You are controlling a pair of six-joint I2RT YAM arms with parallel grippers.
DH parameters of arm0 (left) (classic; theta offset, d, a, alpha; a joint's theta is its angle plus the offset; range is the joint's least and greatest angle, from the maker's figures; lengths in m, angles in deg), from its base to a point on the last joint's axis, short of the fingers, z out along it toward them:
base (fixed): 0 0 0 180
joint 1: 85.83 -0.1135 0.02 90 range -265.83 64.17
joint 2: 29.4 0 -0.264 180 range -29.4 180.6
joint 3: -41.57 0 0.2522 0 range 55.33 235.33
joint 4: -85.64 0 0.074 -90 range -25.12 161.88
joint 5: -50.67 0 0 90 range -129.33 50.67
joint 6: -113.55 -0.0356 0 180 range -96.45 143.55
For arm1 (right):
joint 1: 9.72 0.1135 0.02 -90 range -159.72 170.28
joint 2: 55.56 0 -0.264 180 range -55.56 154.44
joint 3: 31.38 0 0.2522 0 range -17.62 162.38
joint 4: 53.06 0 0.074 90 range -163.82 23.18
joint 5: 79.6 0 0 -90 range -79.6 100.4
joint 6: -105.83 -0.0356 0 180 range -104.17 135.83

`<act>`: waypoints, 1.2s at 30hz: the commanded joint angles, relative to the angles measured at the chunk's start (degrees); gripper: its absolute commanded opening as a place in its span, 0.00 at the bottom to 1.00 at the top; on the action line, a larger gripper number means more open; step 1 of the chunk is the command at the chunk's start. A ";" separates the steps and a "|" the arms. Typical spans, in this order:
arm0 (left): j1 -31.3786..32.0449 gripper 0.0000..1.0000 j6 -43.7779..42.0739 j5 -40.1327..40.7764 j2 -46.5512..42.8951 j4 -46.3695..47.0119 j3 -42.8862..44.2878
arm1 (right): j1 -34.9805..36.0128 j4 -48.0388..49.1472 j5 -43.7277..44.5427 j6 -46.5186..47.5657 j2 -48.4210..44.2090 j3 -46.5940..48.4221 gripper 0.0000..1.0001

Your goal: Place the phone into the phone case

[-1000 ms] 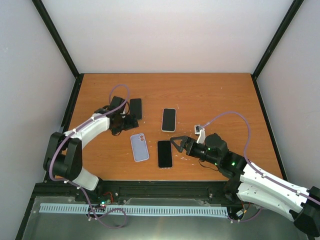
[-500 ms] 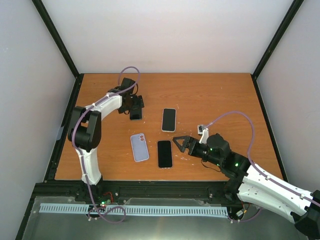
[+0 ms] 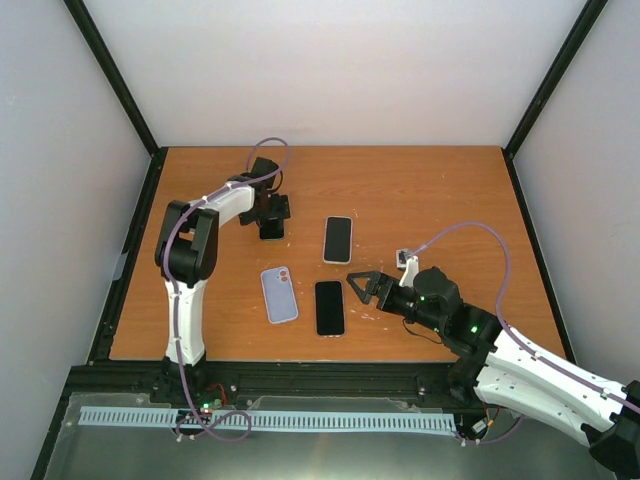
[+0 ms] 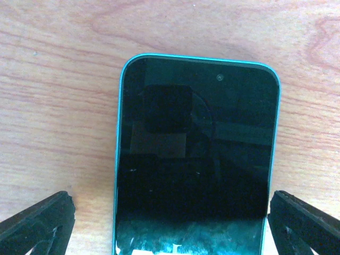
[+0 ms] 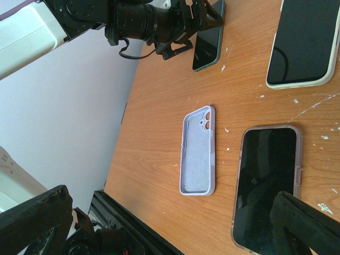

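Note:
Open side up, the lavender phone case (image 3: 279, 295) (image 5: 198, 151) lies on the wooden table (image 3: 430, 190). A dark phone with a teal edge (image 4: 194, 154) (image 3: 271, 232) lies face up at the far left. My left gripper (image 3: 270, 212) (image 4: 170, 228) hangs right over it, open, one finger on each side of the phone. A black phone with a pinkish rim (image 3: 329, 307) (image 5: 268, 186) lies just right of the case. My right gripper (image 3: 360, 288) (image 5: 170, 223) is open and empty beside that phone.
A third phone with a cream rim (image 3: 338, 239) (image 5: 303, 45) lies beyond the pinkish one. The right wrist view shows the left gripper (image 5: 180, 26) at the teal phone (image 5: 208, 37). Black frame posts and white walls bound the table.
My left arm has swung away from me and to the right, from beside the teal-edged phone to above it. The right gripper has barely moved. No phone or case has moved.

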 commanded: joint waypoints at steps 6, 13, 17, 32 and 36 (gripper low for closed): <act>-0.58 0.99 -2.11 -0.04 3.41 -0.92 4.12 | -0.12 -0.83 1.91 0.36 -0.59 1.62 1.00; -0.54 0.96 -1.82 0.15 4.28 -2.74 4.59 | -0.13 -1.07 2.12 -0.11 -0.65 1.27 1.00; -0.54 0.92 -1.84 0.56 4.30 -5.05 4.91 | -0.12 -0.90 2.13 -0.41 -0.56 1.18 1.00; -0.45 0.75 -0.35 1.08 1.15 -7.61 -0.83 | -0.12 0.08 0.32 -0.57 0.78 1.48 1.00; -0.45 0.71 0.50 -0.91 -2.70 -6.14 -3.97 | -0.12 0.25 -1.49 0.09 3.26 1.57 1.00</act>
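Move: The phone lies flat under the left gripper, already between its open fingers: its middle is about 1 cm back from and 1 cm right of the hand point, some 1 cm below. The lilac phone case lies roughly 25 cm back and 3 cm right of the hand; the white-rimmed phone is about 8 cm back and 19 cm right. From the right hand, the phone is some 28 cm ahead, 24 cm left and 18 cm down. Ease the left gripper about 1 cm forward along the phone with the fingers wide and pointing down, then draw it back nearly 2 cm and slightly left. From the turning point on, close the fingers by about a quarter of their opening, until the tips pinch the phone's two long sides. Stay low over the table and leave the wrist almost unturned. ##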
